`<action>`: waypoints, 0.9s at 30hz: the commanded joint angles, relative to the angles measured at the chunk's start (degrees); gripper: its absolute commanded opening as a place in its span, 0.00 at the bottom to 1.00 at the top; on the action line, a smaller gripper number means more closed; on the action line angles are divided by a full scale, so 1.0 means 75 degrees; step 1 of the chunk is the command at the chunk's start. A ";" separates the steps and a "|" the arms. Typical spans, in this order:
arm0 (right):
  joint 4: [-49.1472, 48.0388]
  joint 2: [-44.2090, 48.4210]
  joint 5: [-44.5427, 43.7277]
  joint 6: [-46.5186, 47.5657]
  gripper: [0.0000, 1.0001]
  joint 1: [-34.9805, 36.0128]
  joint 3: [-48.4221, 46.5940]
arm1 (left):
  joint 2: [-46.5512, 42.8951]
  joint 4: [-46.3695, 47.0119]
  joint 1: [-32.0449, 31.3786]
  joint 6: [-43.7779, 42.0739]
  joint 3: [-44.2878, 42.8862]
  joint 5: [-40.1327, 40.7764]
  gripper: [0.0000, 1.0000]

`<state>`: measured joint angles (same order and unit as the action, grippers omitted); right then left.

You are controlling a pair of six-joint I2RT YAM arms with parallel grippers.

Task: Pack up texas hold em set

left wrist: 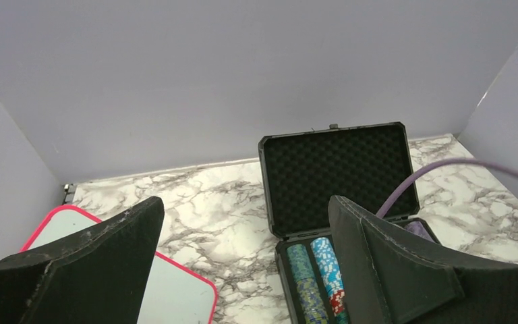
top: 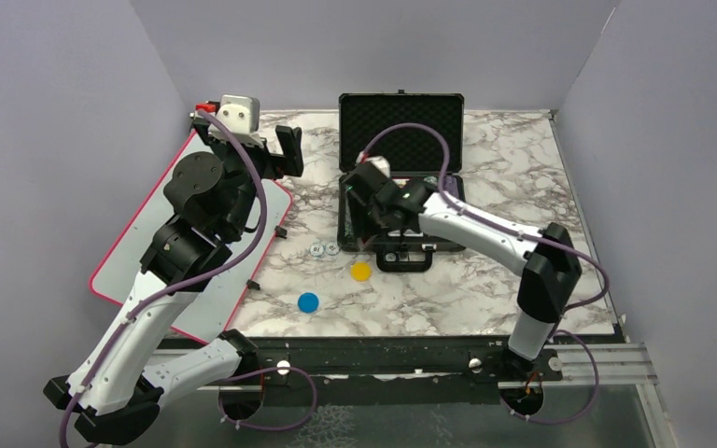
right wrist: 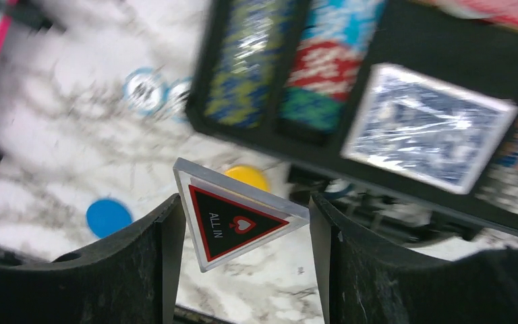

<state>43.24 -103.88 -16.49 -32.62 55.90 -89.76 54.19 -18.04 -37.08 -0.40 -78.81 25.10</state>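
The black case (top: 401, 131) stands open at the back middle of the table, its foam lid (left wrist: 337, 169) upright. Rows of chips (left wrist: 313, 270) and a blue card deck (right wrist: 428, 125) lie in its base. My right gripper (top: 359, 219) hovers over the case's near left corner. In the right wrist view its fingers (right wrist: 243, 256) are shut on a clear triangular "ALL IN" marker (right wrist: 233, 219), held tilted above the table. A yellow button (top: 361, 271), a blue button (top: 309, 301) and two white buttons (top: 323, 249) lie loose in front of the case. My left gripper (top: 285, 149) hangs open and empty, raised at the back left.
A red-edged whiteboard (top: 149, 271) lies along the table's left side under the left arm. Grey walls close in the back and both sides. The case's handle (top: 406, 257) juts toward the near side, next to the yellow button.
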 commanded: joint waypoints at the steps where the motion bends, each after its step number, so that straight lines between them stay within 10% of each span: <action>1: 0.0249 0.0521 -0.0362 -0.0451 0.59 -0.1167 0.0634 | -0.0136 -0.0071 0.0005 0.0191 0.0139 0.0047 0.95; 19: -0.0386 -0.0309 0.0299 -0.0123 0.60 -0.2591 0.0873 | 0.0040 -0.0984 0.0010 0.1848 0.1566 -0.0701 0.99; 27: -0.0086 -0.0153 0.0174 -0.0250 0.86 -0.2602 0.0613 | 0.0534 -0.2414 0.0028 0.3225 0.2590 -0.1420 0.99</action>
<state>42.11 -106.76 -14.92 -34.02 36.73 -83.66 57.08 -29.04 -37.08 16.71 -62.85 19.75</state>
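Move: The blue card deck my right hand is carrying the ALL IN triangle to lies about 9 cm ahead, 12 cm right and 8 cm below. The red card deck is 9 cm beyond it; the blue-and-red chip row lies 4 cm ahead of that blue deck and 8 cm left. From my left hand, the white tokens lie 3 cm ahead, 4 cm right, 45 cm below; the yellow button is 6 cm back and 10 cm right of them. I sweep my right hand over the case with the triangle still pinched, about 12 cm right and 8 cm forward, turning some 20 degrees clockwise, then sink nearly straight onto the blue deck and open my fingers to let go of the triangle. Meanwhile my open, empty left hand speeds downward some 18 cm towards the white tokens, drifting slightly right and tipping its fingers down almost 30 degrees. ##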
